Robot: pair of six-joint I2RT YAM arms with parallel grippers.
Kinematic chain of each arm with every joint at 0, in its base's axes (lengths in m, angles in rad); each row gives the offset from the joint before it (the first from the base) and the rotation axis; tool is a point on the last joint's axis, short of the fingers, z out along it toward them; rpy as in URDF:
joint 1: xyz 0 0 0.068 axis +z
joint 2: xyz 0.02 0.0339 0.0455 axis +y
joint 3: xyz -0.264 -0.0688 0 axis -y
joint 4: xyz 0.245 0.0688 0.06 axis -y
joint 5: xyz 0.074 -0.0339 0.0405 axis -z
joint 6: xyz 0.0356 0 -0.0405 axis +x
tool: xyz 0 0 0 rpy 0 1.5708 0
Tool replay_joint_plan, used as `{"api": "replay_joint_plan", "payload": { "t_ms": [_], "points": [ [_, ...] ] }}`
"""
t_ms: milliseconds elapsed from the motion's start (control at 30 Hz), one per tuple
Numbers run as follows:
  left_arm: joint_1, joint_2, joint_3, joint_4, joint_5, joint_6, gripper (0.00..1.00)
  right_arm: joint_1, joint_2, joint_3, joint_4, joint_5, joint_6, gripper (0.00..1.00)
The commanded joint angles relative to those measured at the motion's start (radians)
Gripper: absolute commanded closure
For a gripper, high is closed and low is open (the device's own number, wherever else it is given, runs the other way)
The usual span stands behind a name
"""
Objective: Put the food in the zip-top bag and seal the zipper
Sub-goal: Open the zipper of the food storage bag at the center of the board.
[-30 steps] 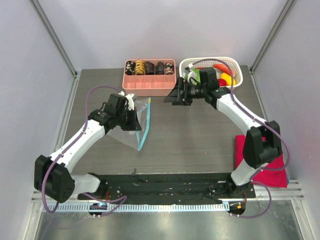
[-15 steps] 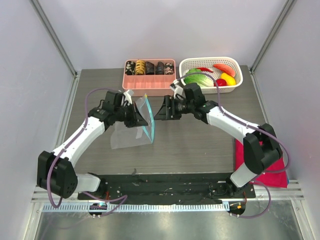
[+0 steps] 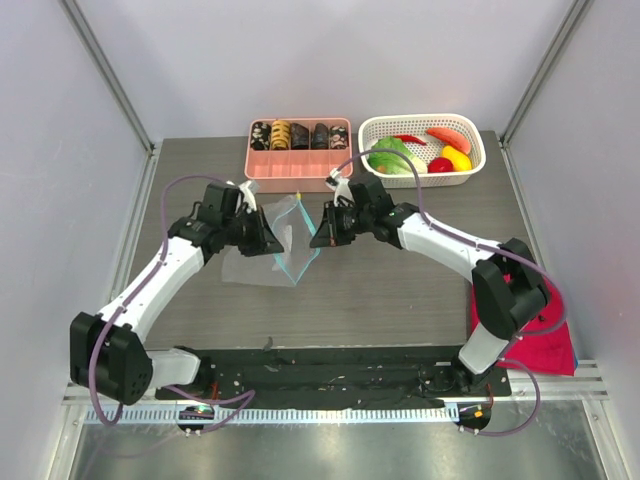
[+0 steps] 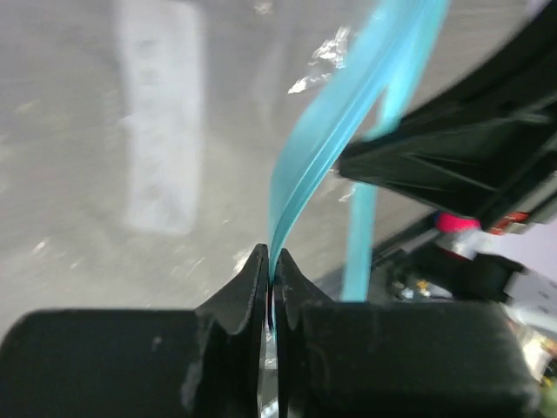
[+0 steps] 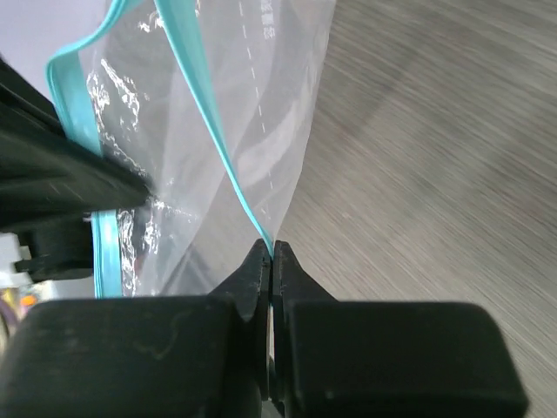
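The clear zip-top bag point(image 3: 282, 232) hangs above mid-table between both grippers, mouth spread. My left gripper point(image 3: 268, 240) is shut on one side of the light-blue zipper point(image 4: 320, 131), strip pinched at the fingertips point(image 4: 271, 261). My right gripper point(image 3: 320, 238) is shut on the opposite zipper edge point(image 5: 204, 113), its jaws meeting on the strip point(image 5: 271, 254). The bag point(image 5: 261, 96) looks empty. The food lies in the white basket point(image 3: 420, 119): green lettuce point(image 3: 392, 157), red chili point(image 3: 410, 139), red tomato point(image 3: 441, 165), yellow piece point(image 3: 458, 156).
A pink compartment tray point(image 3: 295, 172) with dark roll pieces stands at the back, left of the basket. A red cloth point(image 3: 535, 335) lies at the right front beside the right arm's base. Metal frame posts flank the table.
The right arm swung from the basket over to the bag and shut on its zipper edge. The left gripper kept holding the bag up, and its mouth now spreads between both grippers.
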Motion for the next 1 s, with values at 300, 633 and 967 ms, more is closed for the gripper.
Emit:
{"api": "replay_joint_plan", "payload": {
  "t_ms": [300,633,967],
  "points": [
    [0.001,-0.097,0.097,-0.11,-0.233,0.183,0.76,0.002,-0.042,0.006,-0.124,0.042,-0.081,0.99],
    [-0.128,-0.072,0.2,-0.081,-0.196,0.248,0.42,0.025,-0.066,0.026,-0.079,-0.032,-0.015,0.99],
    [-0.274,0.046,0.37,-0.136,-0.323,0.343,0.34,0.023,-0.095,0.11,-0.079,-0.095,0.028,0.99]
  ]
}}
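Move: The food storage bag's mouth is already parted, with one zipper strip pinched in each hand. Its middle lies about 3 cm to the right of the left hand and 3 cm to the left of the right hand, level fore and aft. From the left hand, the yellow slider is some 11 cm ahead and 4 cm right, and the mouth's near corner about 7 cm back and 3 cm right. The pink tray's middle stands roughly 20 cm ahead and 4 cm right. The bag's left zipper strip is let go as the left fingers spread wide. The left hand first draws about 5 cm left, away from the right hand, then swings back rightward over the mouth while climbing some 8 cm, its wrist turning. The right hand keeps its pinch, dipping slightly right and down, then easing back left, towards the base and finally up. ##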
